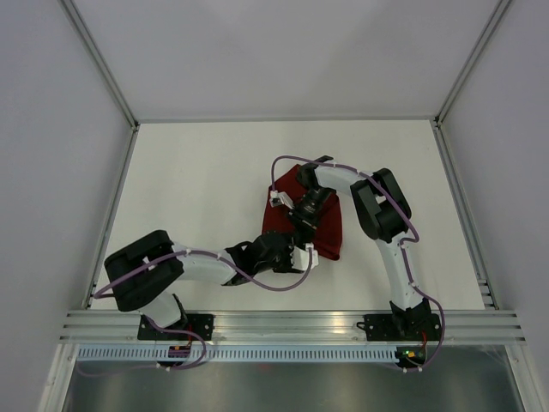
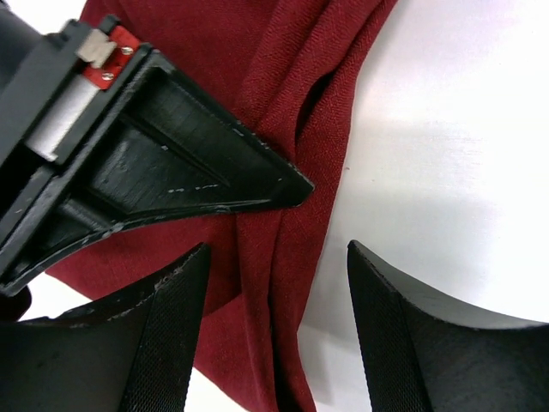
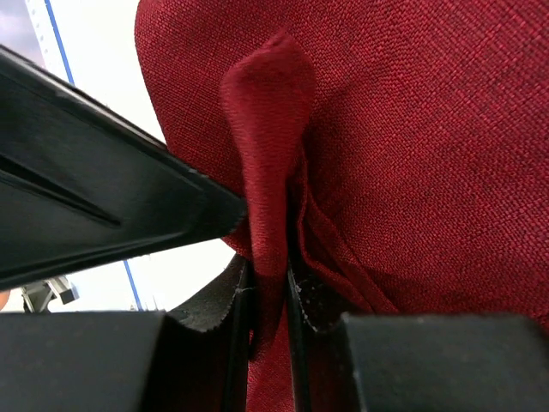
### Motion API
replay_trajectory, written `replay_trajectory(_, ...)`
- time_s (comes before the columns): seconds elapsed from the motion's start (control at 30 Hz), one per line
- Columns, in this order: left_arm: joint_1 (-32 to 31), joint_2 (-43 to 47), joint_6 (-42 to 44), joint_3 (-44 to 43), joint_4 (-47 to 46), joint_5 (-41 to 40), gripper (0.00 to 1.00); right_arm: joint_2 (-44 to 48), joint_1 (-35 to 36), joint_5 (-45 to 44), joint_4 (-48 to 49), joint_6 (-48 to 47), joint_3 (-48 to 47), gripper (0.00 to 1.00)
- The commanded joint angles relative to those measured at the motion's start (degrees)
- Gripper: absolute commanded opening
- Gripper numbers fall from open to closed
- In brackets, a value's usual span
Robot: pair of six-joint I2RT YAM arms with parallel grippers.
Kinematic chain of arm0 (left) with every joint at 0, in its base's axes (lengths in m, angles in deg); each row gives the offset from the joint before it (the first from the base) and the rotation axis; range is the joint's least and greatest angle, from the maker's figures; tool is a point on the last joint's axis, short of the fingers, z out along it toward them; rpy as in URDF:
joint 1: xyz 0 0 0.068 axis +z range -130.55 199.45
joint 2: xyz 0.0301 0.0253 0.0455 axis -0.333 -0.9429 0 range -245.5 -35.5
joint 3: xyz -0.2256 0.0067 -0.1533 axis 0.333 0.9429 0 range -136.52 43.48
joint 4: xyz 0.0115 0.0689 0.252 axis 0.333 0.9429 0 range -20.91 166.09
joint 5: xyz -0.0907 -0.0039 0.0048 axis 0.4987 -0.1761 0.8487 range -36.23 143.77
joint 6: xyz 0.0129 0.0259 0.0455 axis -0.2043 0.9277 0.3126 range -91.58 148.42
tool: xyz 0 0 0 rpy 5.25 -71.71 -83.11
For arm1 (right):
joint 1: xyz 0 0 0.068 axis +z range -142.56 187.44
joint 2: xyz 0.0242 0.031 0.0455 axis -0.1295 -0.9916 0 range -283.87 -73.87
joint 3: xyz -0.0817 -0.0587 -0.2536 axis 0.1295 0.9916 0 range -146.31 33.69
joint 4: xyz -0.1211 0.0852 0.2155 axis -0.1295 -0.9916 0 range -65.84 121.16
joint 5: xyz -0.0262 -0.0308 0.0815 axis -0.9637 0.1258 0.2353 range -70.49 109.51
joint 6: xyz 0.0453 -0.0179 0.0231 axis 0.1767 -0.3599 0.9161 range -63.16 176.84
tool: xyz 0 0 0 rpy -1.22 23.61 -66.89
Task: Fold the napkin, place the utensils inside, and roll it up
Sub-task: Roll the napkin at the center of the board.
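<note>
The dark red napkin [image 1: 331, 230] lies bunched and partly folded at the middle of the white table. My right gripper [image 3: 270, 276] is shut on a raised pleat of the napkin [image 3: 412, 129], which stands up between its pads. In the top view the right gripper [image 1: 297, 225] comes down onto the cloth from above. My left gripper [image 2: 276, 249] is open, its two fingers standing on either side of a folded strip of the napkin [image 2: 214, 51], one over cloth and one over bare table. The left gripper [image 1: 296, 247] sits at the cloth's near edge, close to the right one. The utensils are out of view.
The white table [image 1: 197, 189] is walled by grey panels on three sides, with an aluminium rail [image 1: 292, 324] along the near edge. Purple cables [image 1: 287, 160] loop over both arms. The right arm's elbow [image 1: 379, 206] stands to the right of the napkin.
</note>
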Motion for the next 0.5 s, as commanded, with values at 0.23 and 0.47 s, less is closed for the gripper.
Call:
replay_trajectory(0.23,0.22,-5.49,6.05,-2.01,-2.96,0.21,0.63,-5.68,-0.05,-12.29,6.18,-3.48,2.42,0.22)
replay_trajectory(0.47,1.45,-7.52,3.68,-5.52,2.76,3.02,0.27,-5.68,-0.05,-12.38,5.92,-3.75,2.60,0.22)
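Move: Between the left hand's open fingers runs the near rolled edge of the napkin; the bit to be gripped is about 1 cm ahead, 1 cm to the right and 2 cm below. The right gripper's pinch on that edge is some 4 cm to the left hand's right and 1 cm ahead. The napkin's middle lies roughly 6 cm ahead, level sideways. From the right hand, the bit to be gripped is about 3 cm to its left, level in reach. Sinking by about 1.5 cm while edging some 1 cm forward and 1 cm to the right, the left hand settles over the napkin's near rolled edge, then closes its fingers from well open to less than half their opening, pinching the cloth beside the right gripper. The right hand stays put and keeps its pinch on the same edge. ##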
